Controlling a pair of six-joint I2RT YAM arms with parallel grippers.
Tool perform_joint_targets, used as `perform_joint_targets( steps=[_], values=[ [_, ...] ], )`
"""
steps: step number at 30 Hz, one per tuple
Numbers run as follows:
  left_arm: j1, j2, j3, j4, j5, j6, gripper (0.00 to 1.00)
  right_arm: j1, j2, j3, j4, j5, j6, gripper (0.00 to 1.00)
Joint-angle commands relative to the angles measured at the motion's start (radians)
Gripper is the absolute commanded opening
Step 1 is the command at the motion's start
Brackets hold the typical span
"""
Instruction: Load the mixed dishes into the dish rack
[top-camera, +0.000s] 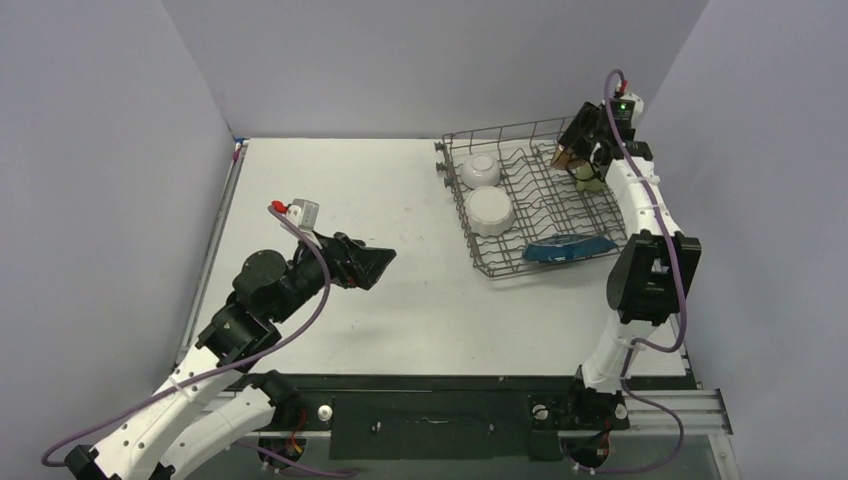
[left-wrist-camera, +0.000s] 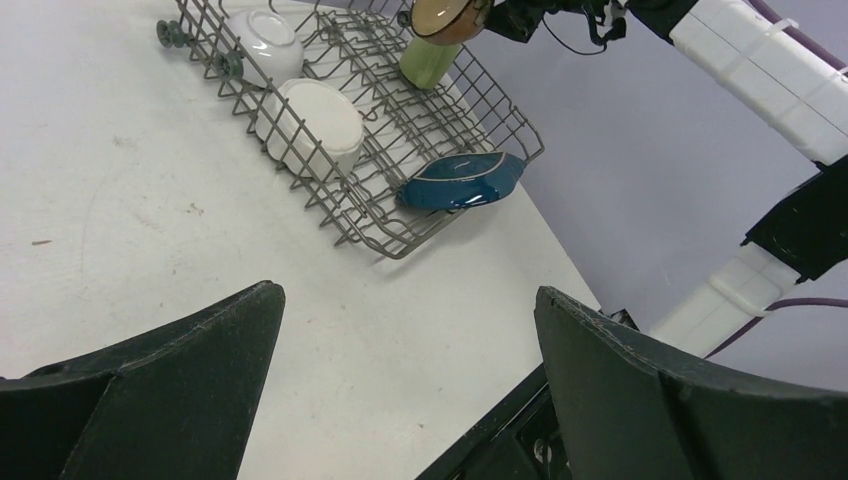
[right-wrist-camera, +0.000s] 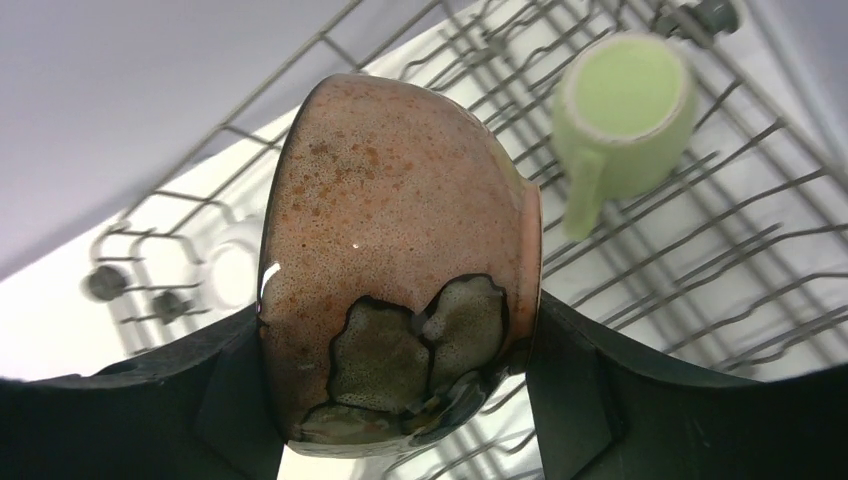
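Note:
The grey wire dish rack (top-camera: 500, 130) stands at the far right of the table. In it are a small white bowl (top-camera: 480, 169), a white scalloped bowl (top-camera: 490, 211), a dark blue leaf-shaped dish (top-camera: 568, 249) near the front and a pale green mug (top-camera: 588, 180). My right gripper (right-wrist-camera: 400, 310) is shut on the brown bowl (right-wrist-camera: 400, 230), tipped on its side above the rack's far right corner, beside the mug (right-wrist-camera: 620, 110). My left gripper (left-wrist-camera: 410, 300) hangs open and empty over bare table, left of the rack (left-wrist-camera: 385, 245).
Purple walls close in the table at the back and on both sides. The right arm's white links (top-camera: 640, 200) run along the rack's right side. A black rail (top-camera: 430, 410) lines the near edge.

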Motion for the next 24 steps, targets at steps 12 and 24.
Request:
perform_joint_targets(
  steps=[12,24],
  values=[
    [0.005,0.085,-0.001,0.047,0.054,0.023,0.96,0.125,0.225,0.384,-0.030,0.497,-0.507,0.00],
    [0.007,0.148,-0.022,0.087,0.086,-0.015,0.96,0.119,0.374,0.564,-0.141,0.420,-0.393,0.00]
  ],
)
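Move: Bowl in its fingers, the right hand has the free rack spot about 2 cm ahead, 4 cm to its right and 13 cm below. From the hand, the green mug stands some 6 cm ahead and 10 cm right, the blue plate about 16 cm back and 3 cm right, the scalloped bowl 4 cm back and 17 cm left. The same spot lies roughly 36 cm ahead of the left hand, 48 cm right and 22 cm below. Rolling its left side down, nearly 40 degrees in all, the right hand sinks about 3 cm while easing right and forward over the gap beside the mug. It then lets go of the bowl and carries on forward and back up, some 8 cm farther out overall, fingers snapping fully shut, empty. The left hand, open and empty, lowers about 4 cm. ##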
